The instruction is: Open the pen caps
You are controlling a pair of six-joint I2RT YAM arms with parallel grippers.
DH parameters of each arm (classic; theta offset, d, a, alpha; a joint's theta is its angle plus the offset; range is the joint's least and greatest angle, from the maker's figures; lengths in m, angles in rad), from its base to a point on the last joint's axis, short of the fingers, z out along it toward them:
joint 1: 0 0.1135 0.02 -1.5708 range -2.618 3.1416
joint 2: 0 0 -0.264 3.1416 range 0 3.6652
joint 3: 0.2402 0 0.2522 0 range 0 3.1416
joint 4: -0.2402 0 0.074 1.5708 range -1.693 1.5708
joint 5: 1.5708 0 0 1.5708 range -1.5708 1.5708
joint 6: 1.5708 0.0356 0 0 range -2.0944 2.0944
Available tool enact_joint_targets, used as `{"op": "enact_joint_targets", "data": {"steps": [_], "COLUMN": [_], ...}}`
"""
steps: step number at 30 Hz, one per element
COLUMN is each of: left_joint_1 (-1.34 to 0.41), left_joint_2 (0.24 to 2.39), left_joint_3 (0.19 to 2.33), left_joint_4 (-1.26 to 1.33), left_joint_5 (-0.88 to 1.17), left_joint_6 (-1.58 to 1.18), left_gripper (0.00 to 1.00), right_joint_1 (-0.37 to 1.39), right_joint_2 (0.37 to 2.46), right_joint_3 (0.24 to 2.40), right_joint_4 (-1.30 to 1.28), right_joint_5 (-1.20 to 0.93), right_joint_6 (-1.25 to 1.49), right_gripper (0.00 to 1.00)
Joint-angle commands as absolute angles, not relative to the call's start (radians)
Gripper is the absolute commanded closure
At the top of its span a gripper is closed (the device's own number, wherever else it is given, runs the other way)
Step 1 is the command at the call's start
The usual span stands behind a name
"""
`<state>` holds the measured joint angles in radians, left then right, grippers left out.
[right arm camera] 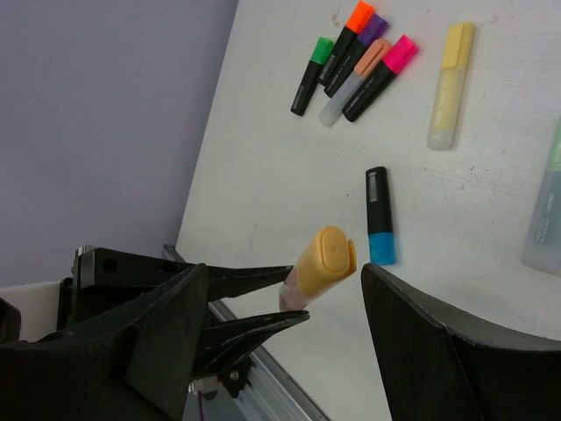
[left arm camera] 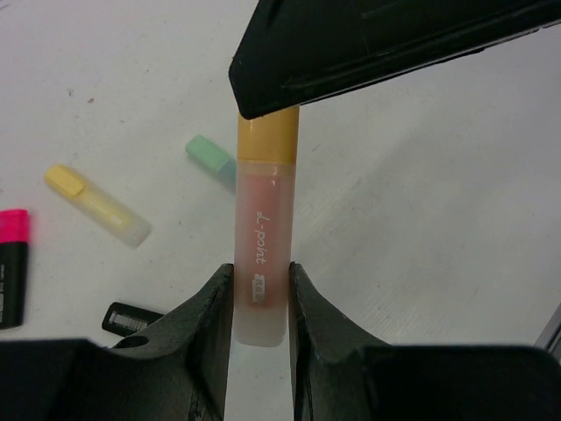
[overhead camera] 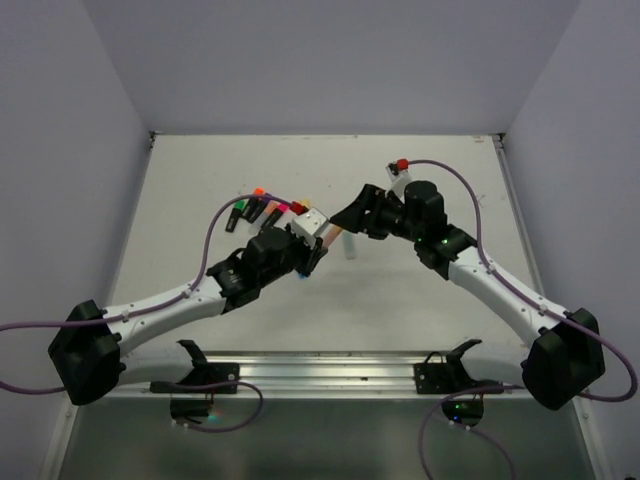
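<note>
My left gripper [left arm camera: 261, 289] is shut on the lower body of a peach translucent pen [left arm camera: 263, 237] and holds it off the table. The pen's orange-yellow cap [right arm camera: 326, 261] points at my right gripper [right arm camera: 282, 276]. That gripper is open, with one finger [right arm camera: 421, 333] on each side of the cap and a gap on both sides. From above, the two grippers meet over the middle of the table, the pen [overhead camera: 330, 238] between them. In the left wrist view a right finger [left arm camera: 394, 44] hides the top of the cap [left arm camera: 268, 136].
Capped pens lie on the white table: green [right arm camera: 311, 63], orange [right arm camera: 349, 31], purple [right arm camera: 366, 35], peach [right arm camera: 355, 81] and pink [right arm camera: 383, 74] in a cluster, then yellow [right arm camera: 450, 83], blue-ended [right arm camera: 379, 217] and mint [right arm camera: 548, 206] apart. Grey walls enclose the table.
</note>
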<state>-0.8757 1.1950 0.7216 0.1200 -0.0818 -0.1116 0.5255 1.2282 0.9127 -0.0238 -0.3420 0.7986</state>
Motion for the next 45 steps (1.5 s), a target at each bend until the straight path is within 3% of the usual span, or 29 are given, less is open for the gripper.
{"op": "enact_joint_targets", "data": {"steps": [1,16,21,22,25,45], "left_joint_1": [-0.887,-0.891,-0.891,-0.891,-0.891,-0.891], "left_joint_2": [1.193,1.187,1.189,1.19,1.196,1.19], "left_joint_3": [0.747,0.738,0.736,0.736,0.729,0.554], "left_joint_4": [0.189,0.215,0.216,0.212,0.193,0.176], "left_joint_5": [-0.078,-0.077,-0.071,-0.071,-0.067,-0.057], "left_joint_6": [-0.094,-0.106,-0.107,-0.109,-0.115,-0.221], "left_gripper": [1.0,1.0,1.0,1.0,1.0,1.0], "right_joint_1": [0.532,0.541,0.543,0.543,0.543,0.496], "right_joint_2": [1.235,1.282,1.293,1.29,1.281,1.161], "right_joint_3": [0.91,0.885,0.885,0.884,0.879,0.914], "right_joint_4": [0.048,0.09,0.097,0.098,0.107,0.025], "right_joint_5": [-0.31,-0.333,-0.337,-0.333,-0.322,-0.281], "right_joint_6": [0.827,0.845,0.844,0.844,0.838,0.792], "right_gripper": [0.26,0.5,0.71,0.82,0.99,1.0]}}
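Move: The cap, the yellow-orange end of the pink pen that the left hand already holds up by its lower body, is just in front of the open right fingers: about 1 cm ahead, 2 cm left and 2 cm below. From the left hand it lies roughly 5 cm ahead, 4 cm right and 4 cm up. On the table some 16 cm below the left hand lie the green pen, 11 cm ahead and 10 cm right, the yellow pen, 18 cm ahead and 2 cm left, and the blue-capped pen, 4 cm ahead and 5 cm left. Sinking about 2 cm while easing slightly forward and left, the right hand brings its open fingers around the cap and closes them to pinch it. The left hand keeps its grip on the pen body, creeping up and right a little; then both hands draw back together by about 1.5 cm, the left also dipping slightly and rolling right side up... its left side sinking several degrees. ##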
